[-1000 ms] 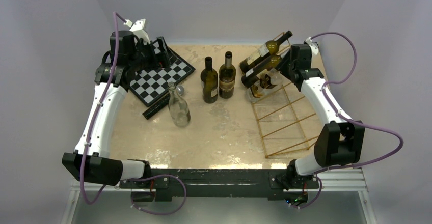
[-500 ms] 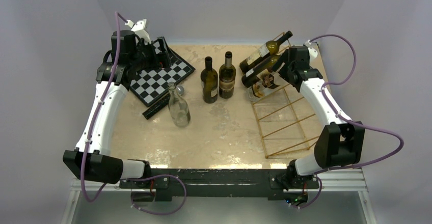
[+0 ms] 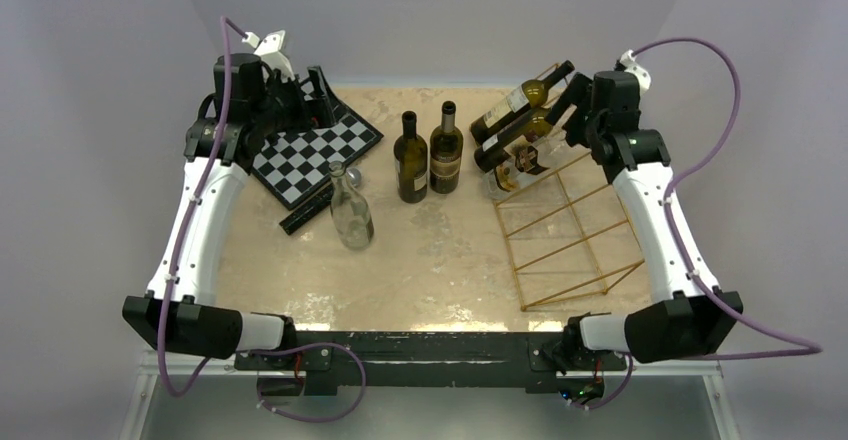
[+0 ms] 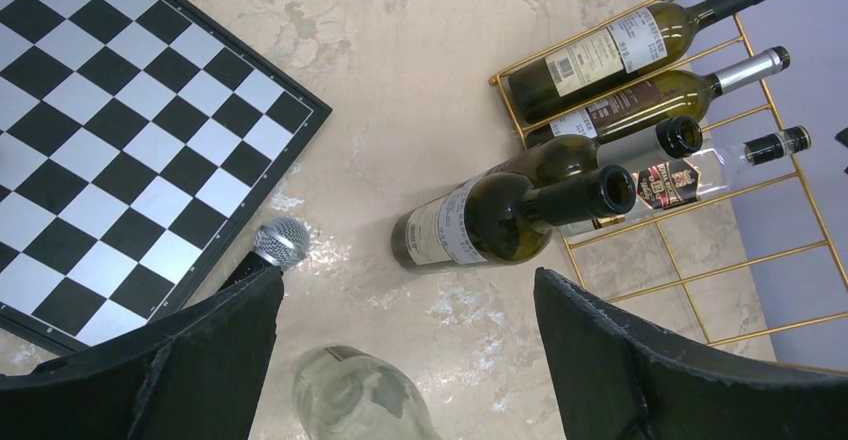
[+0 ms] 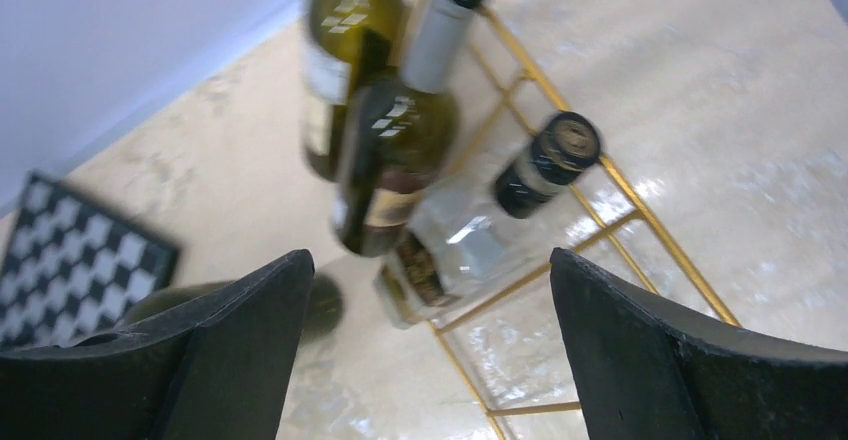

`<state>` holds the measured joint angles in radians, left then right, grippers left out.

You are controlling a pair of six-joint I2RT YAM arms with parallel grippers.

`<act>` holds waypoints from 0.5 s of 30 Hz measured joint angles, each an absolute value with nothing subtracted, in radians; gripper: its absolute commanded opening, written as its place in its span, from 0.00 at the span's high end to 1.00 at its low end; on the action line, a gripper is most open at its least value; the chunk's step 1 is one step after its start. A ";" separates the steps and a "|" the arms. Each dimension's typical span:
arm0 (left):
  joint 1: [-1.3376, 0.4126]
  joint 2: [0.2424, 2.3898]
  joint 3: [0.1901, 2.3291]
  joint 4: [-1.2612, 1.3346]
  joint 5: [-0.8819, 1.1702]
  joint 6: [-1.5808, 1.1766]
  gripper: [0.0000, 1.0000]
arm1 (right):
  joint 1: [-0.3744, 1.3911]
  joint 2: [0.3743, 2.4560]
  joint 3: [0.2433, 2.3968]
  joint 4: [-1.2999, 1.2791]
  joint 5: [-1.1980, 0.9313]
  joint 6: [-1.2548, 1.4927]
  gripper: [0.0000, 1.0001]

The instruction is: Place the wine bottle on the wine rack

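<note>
The gold wire wine rack (image 3: 562, 228) lies at the right of the table. Two green wine bottles (image 3: 520, 98) (image 3: 512, 136) and a clear bottle (image 3: 516, 164) lie in its far slots. Two dark wine bottles (image 3: 410, 160) (image 3: 446, 150) stand upright mid-table. My right gripper (image 3: 572, 110) is open and empty, raised above the rack's far end; its view shows the racked bottles (image 5: 400, 150) below the gripper (image 5: 430, 360). My left gripper (image 3: 315, 100) is open and empty above the chessboard's far edge; in its view (image 4: 410, 360) the standing bottles (image 4: 480, 225) show ahead.
A black-and-white chessboard (image 3: 315, 155) lies at the back left. A clear glass bottle (image 3: 351, 210) stands by it, beside a black microphone (image 3: 310, 205) that lies on the table. The rack's nearer slots (image 3: 570, 260) hold nothing.
My right arm has drawn back from the racked bottles, up and to the right, with its elbow swinging outwards. The left arm has barely moved.
</note>
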<state>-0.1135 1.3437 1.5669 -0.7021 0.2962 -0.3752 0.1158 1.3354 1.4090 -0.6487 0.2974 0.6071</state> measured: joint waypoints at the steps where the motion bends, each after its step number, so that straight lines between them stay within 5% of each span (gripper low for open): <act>1: -0.113 1.341 1.569 -0.703 0.296 -0.375 0.01 | 0.120 1.324 1.428 -0.647 0.263 0.586 0.08; 15: -0.113 1.145 1.569 -0.824 0.245 -0.356 0.01 | 0.466 1.255 1.488 -0.488 -0.197 0.275 0.08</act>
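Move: The right-hand standing wine bottle, seemingly next, is about 26 cm left of the right hand, 3 cm ahead, its middle some 13 cm lower. The other standing wine bottle is 33 cm left, 1 cm ahead. The clear bottle on the rack lies 8 cm left, 1 cm ahead, 15 cm lower. For the left hand, the aimed-at bottle is about 20 cm right, 4 cm ahead, 19 cm lower. Right hand, open, swings about 20 cm left towards the standing bottles, rising and turning counter-clockwise; left backs up 6 cm. ##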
